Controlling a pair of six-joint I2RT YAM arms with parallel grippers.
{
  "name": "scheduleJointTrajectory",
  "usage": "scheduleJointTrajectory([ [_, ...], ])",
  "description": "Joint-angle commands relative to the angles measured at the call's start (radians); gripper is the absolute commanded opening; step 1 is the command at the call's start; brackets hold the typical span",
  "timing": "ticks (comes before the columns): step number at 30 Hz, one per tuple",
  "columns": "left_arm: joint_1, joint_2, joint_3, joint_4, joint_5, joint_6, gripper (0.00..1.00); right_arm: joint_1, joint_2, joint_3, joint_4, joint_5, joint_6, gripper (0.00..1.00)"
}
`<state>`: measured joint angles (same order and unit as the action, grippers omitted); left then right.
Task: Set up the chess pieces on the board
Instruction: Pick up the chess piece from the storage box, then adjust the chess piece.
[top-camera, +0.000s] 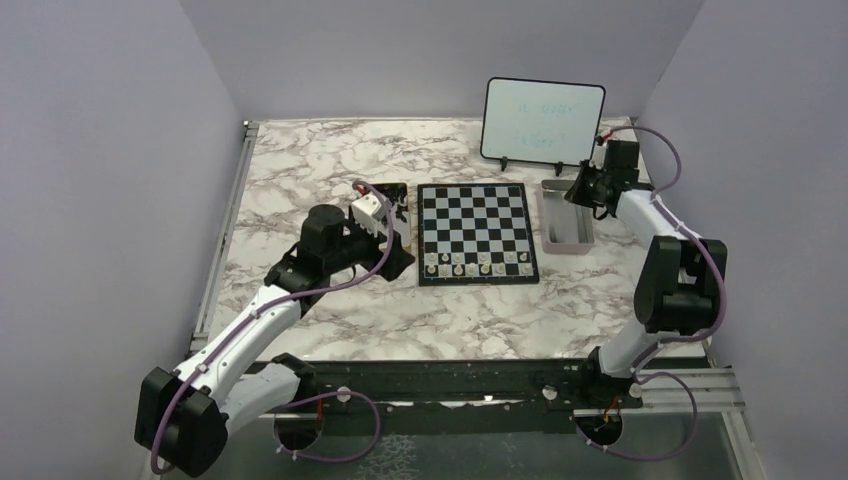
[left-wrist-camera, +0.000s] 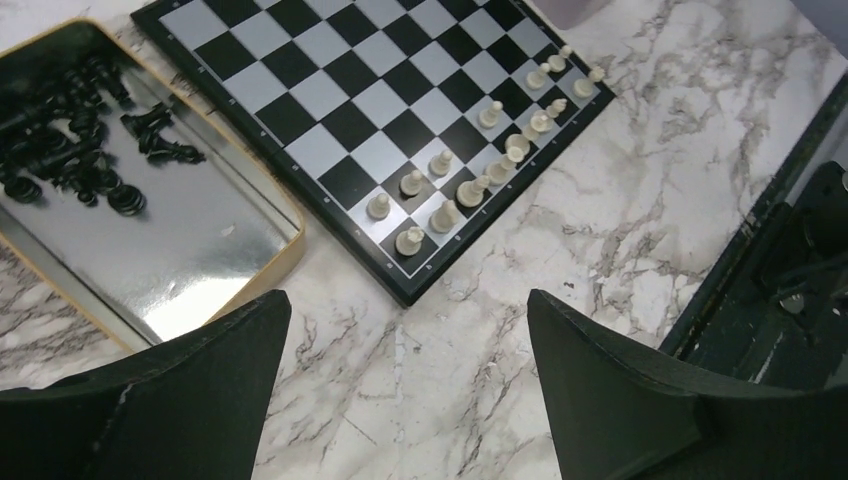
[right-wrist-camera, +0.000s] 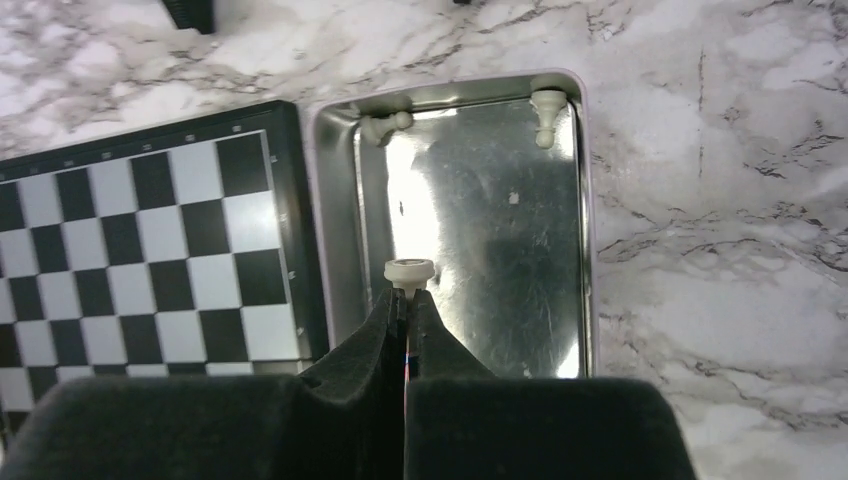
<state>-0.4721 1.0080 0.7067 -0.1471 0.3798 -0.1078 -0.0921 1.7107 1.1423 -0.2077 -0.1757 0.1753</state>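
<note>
The board (top-camera: 478, 225) lies mid-table, with cream-white chess pieces (top-camera: 478, 265) along its two near rows. In the left wrist view the same pieces (left-wrist-camera: 470, 185) crowd the board's (left-wrist-camera: 330, 70) near corner. My left gripper (left-wrist-camera: 410, 380) hangs open above bare marble just off that corner, nothing between its fingers. My right gripper (right-wrist-camera: 408, 297) is shut on a white chess piece (right-wrist-camera: 409, 270), held by its stem above a metal tray (right-wrist-camera: 500, 250). Two more white pieces (right-wrist-camera: 385, 125) (right-wrist-camera: 546, 105) lie at the tray's far end. From above, the right gripper (top-camera: 582, 190) is over that tray (top-camera: 567, 238).
A gold-rimmed tin tray (left-wrist-camera: 200, 240) holding several black pieces (left-wrist-camera: 80, 140) sits left of the board. An upright whiteboard (top-camera: 543, 120) stands at the back. The board's edge (right-wrist-camera: 290, 220) lies right beside the metal tray. A black rail (top-camera: 450, 380) runs along the near table edge.
</note>
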Motion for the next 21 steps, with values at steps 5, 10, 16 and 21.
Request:
scheduleJointTrajectory([
  [5, -0.002, -0.048, -0.005, 0.249, 0.31, 0.249, 0.81, 0.034, -0.2, -0.024, -0.108, -0.201, 0.029, 0.01],
  [10, -0.058, -0.015, 0.005, 0.278, 0.351, 0.557, 0.81, 0.091, -0.262, -0.054, -0.144, -0.325, 0.056, 0.01],
  [16, -0.111, 0.023, -0.002, 0.24, 0.384, 0.934, 0.84, 0.227, -0.334, -0.112, -0.146, -0.435, 0.094, 0.01],
  [21, -0.16, 0.059, 0.047, 0.158, 0.337, 1.146, 0.84, 0.341, -0.385, -0.164, -0.101, -0.552, 0.136, 0.01],
])
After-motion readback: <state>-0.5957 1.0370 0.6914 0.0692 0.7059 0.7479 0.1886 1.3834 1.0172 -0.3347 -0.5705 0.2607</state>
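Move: The right hand, already holding a white chess piece over its storage box (box centre straight below, about 8 cm down), faces a long way to the left gripper: some 44 cm left, 19 cm back and 9 cm higher. Between them lies the chess board, its centre about 25 cm left, 5 cm back and 8 cm below. From the left hand, the held piece is some 44 cm right, 19 cm ahead and 9 cm lower; the black pieces' box is about 4 cm left, 17 cm ahead and 17 cm below. Keeping its pinch on the white piece, the right hand climbs off the storage box, then sweeps left and back over the board towards the left gripper, some 17 cm left, 11 cm back and 8 cm up, swinging about 30 degrees counter-clockwise. The left hand, fingers wide open, shifts about 6 cm right and 4 cm up, turning clockwise and tipping its fingers up to face the piece. ##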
